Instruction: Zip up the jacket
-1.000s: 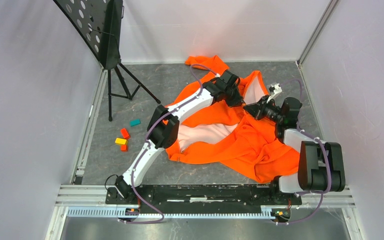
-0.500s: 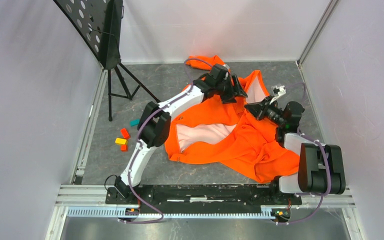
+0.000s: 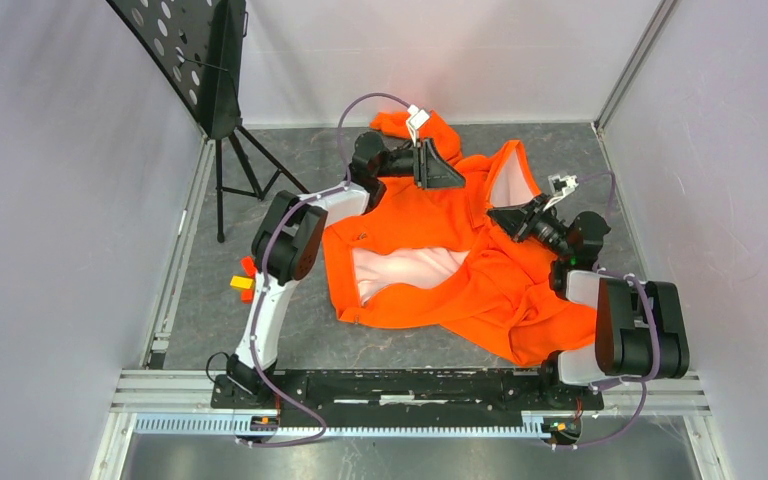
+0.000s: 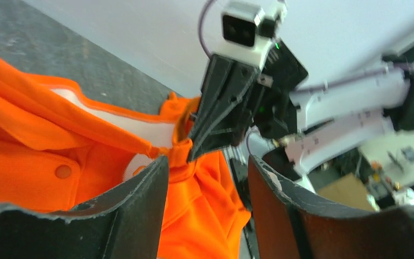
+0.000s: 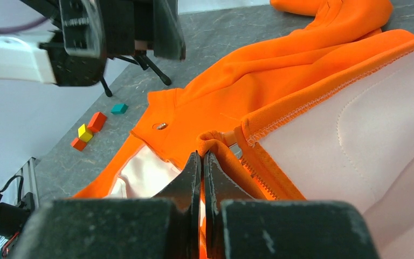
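The orange jacket [image 3: 440, 270] lies open on the grey floor, its pale lining [image 3: 410, 268] showing. My right gripper [image 3: 501, 216] is shut on a fold of the jacket's front edge [image 5: 215, 141], right beside the zipper slider [image 5: 233, 143] and zipper teeth [image 5: 264, 178]. My left gripper [image 3: 447, 172] is open and empty, held above the jacket's far part, near a sleeve [image 3: 415, 122]. In the left wrist view its fingers [image 4: 140, 199] frame the right gripper [image 4: 194, 151] pinching the orange fabric [image 4: 179, 154]. A snap button [image 4: 62, 171] shows on the jacket.
A black music stand [image 3: 210, 60] on a tripod stands at the far left. Small coloured blocks [image 3: 244, 282] lie on the floor left of the jacket, partly behind the left arm; they also show in the right wrist view [image 5: 86, 132]. Walls close in three sides.
My left arm has pulled back to the left and lifted off the jacket, its gripper now open above it. The jacket's left panel lies spread flatter. The right gripper keeps its hold.
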Robot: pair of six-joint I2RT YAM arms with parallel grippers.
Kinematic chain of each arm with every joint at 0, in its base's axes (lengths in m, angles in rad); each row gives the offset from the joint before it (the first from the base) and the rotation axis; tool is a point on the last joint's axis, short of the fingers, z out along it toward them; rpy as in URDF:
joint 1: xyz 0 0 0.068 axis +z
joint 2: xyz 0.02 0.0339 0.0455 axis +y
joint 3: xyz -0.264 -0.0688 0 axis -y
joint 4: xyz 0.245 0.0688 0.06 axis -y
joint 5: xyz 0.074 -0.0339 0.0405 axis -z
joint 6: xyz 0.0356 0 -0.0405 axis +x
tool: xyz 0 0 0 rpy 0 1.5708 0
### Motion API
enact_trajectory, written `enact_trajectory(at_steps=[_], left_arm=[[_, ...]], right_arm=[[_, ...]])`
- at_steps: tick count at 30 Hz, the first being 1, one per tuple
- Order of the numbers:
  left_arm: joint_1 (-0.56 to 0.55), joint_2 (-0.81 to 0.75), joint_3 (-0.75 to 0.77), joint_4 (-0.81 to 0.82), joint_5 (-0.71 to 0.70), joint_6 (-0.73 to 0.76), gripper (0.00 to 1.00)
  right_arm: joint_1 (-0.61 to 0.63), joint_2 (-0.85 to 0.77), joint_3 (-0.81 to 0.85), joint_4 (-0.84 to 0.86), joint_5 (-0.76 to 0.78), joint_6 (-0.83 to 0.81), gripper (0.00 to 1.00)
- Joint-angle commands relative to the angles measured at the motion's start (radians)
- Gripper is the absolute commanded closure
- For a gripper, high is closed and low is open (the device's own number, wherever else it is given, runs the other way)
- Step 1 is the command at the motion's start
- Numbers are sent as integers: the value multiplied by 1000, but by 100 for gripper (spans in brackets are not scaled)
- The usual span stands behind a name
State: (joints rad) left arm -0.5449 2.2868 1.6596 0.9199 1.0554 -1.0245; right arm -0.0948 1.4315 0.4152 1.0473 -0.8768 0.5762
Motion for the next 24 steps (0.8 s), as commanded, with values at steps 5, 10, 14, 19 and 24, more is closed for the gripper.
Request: enact_trajectory(at_steps=[5,10,14,19,24], left_arm=[[-30,157,29,471,181,-134,38],[-46,208,60,417,171,-74,38],[-52,208,76,224,142,108,36],[-61,252,119,155,118,181,34],[-63,319,218,174,127,139,34]], right_arm=[[-2,-35,22,12,-23,-24,100],[-2,-28,33,5,-31,-18,100],[-2,-29,37,-1,-30,-20,100],[-2,-37,43,-11,-30,-21,100],[-2,-41,48,-20,-31,-23,100]])
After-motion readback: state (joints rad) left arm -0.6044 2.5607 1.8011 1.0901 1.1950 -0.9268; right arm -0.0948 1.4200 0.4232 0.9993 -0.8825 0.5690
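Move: The zipper pull lies about 7 cm to the left gripper's right, 1 cm nearer the base and some 12 cm below it. The right fingertips, pinching orange cloth, sit about 3 cm back and 2 cm right of the pull, so from the right hand the pull is about 3 cm ahead and 2 cm left, about level. The raised flap with pale lining stands roughly 5 cm farther out and 6 cm right of the pull. Bring the open left gripper down about 9 cm towards the zipper pull, easing back some 3 cm on the way, then edge right about 3 cm and slightly forward again as the descent slows. Turn the wrist about 10 degrees clockwise and keep the fingers open. Hold the right gripper still, keeping its pinch on the cloth beside the zipper. ##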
